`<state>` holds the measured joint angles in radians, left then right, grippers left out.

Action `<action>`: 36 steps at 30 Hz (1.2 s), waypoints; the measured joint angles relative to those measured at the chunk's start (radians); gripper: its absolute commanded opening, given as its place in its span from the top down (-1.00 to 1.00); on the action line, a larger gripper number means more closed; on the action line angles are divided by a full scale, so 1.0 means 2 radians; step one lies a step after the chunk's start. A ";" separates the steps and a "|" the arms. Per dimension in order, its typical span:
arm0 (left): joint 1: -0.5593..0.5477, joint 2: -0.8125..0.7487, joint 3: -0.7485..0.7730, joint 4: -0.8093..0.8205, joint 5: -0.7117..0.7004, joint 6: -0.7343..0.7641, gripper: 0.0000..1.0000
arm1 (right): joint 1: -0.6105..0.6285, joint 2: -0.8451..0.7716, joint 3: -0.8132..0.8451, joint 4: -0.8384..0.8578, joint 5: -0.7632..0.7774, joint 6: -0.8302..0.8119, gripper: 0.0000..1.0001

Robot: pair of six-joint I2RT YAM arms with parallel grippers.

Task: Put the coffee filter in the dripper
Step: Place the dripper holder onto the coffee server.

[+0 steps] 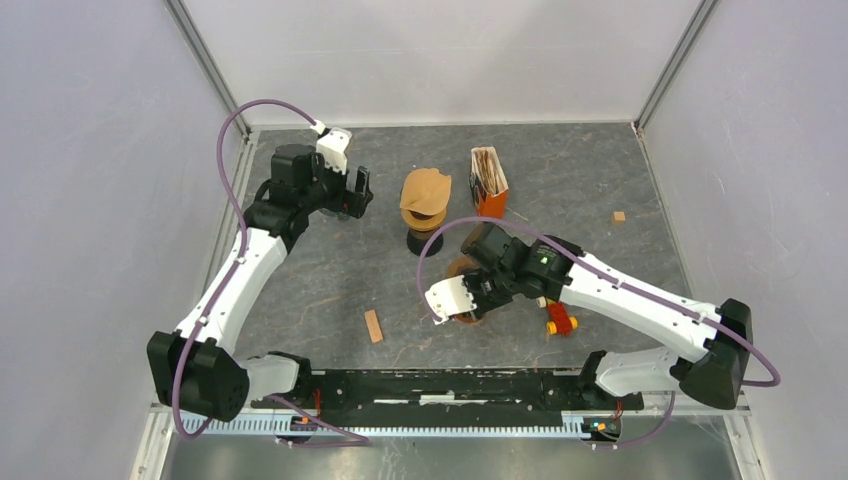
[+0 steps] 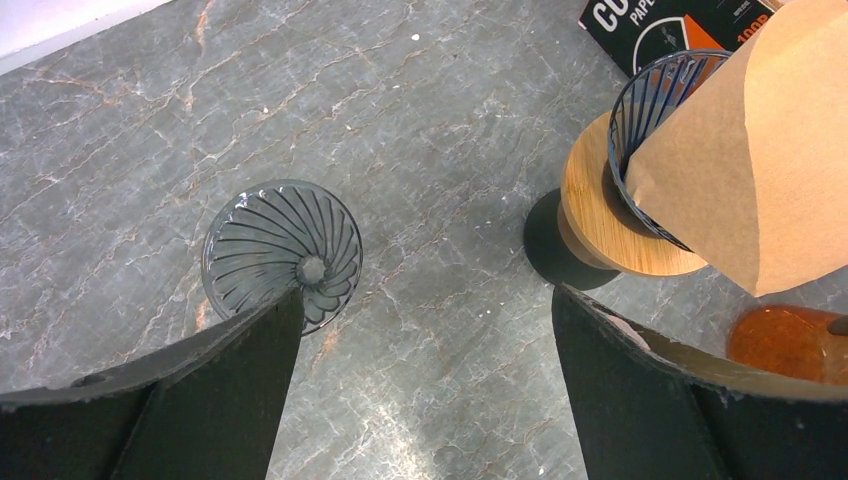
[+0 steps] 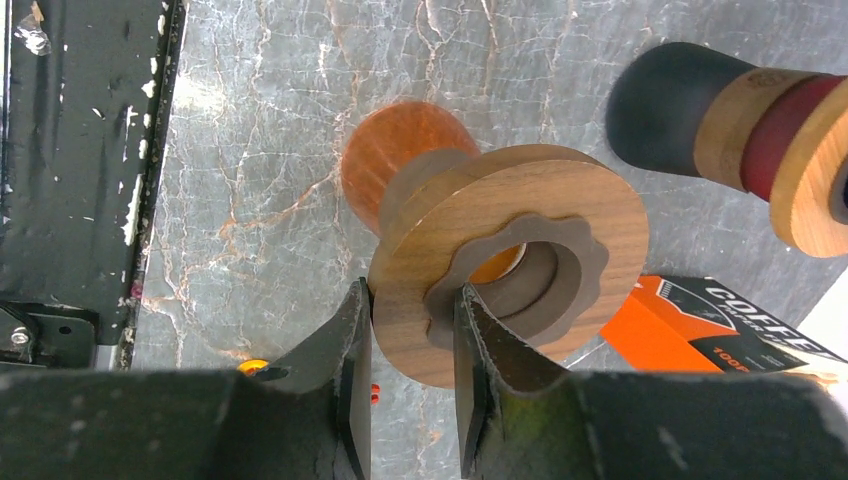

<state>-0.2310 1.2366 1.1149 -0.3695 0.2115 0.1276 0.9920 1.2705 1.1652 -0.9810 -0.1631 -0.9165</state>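
A brown paper coffee filter (image 1: 425,187) (image 2: 770,150) sits tilted in a black wire dripper (image 2: 650,90) on a wooden stand (image 2: 600,220). My left gripper (image 1: 355,192) (image 2: 425,300) hangs open just left of that stand, above bare table, with a grey glass dripper (image 2: 270,240) below its left finger. An orange glass dripper (image 1: 462,268) (image 3: 400,150) with a wooden collar (image 3: 520,200) lies under my right gripper (image 1: 472,303) (image 3: 410,295). Its jaws are closed on the collar's rim, the left pad at the outer edge.
An orange and black filter box (image 1: 488,180) (image 3: 690,325) stands behind the stand. A wooden block (image 1: 373,326), a small cube (image 1: 619,216) and a red and yellow toy (image 1: 560,322) lie on the table. The black rail (image 1: 450,385) runs along the near edge.
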 measured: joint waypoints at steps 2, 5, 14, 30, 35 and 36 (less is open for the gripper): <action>0.000 -0.001 0.000 0.000 0.001 -0.002 -0.99 | 0.005 0.006 -0.002 0.001 0.004 0.002 1.00; 0.000 -0.007 -0.001 0.000 0.002 -0.002 -0.99 | 0.005 0.012 -0.006 0.004 0.010 0.003 1.00; 0.000 -0.018 -0.003 0.002 0.006 -0.003 -0.99 | 0.006 0.027 -0.009 0.008 0.023 0.008 0.90; 0.000 -0.017 -0.005 0.002 0.008 -0.002 -0.99 | 0.023 0.035 -0.009 0.007 0.057 0.015 -0.22; 0.001 -0.006 -0.004 0.002 -0.010 -0.002 -0.99 | 0.024 0.033 -0.007 0.007 0.061 0.015 -0.51; 0.002 0.001 -0.004 0.001 -0.013 -0.002 -0.99 | 0.024 0.032 -0.005 0.006 0.061 0.015 -0.54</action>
<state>-0.2260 1.2388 1.1076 -0.3683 0.1852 0.1238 1.0393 1.3338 1.1561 -0.9684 -0.0418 -0.8856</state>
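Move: The coffee server stands upright under the dripper holder that the right fingers still grip by its rim: its middle is about 3 cm ahead of the right hand, 2 cm to its left and 8 cm below. From this hand the dripper stand is some 16 cm ahead and 10 cm left, the filter box about 22 cm ahead and 2 cm right, and the toy car 2 cm ahead and 16 cm right. From the left hand the server lies roughly 18 cm back, 22 cm right and 16 cm lower. The dripper holder, already over the coffee server, is lowered about 2 cm onto its mouth by the right hand, which eases to a stop with barely any sideways travel and tilts slightly, about 5 degrees. Only then do the fingers spread wide and let go of the wooden ring, the hand starting to rise very slightly at the end. ##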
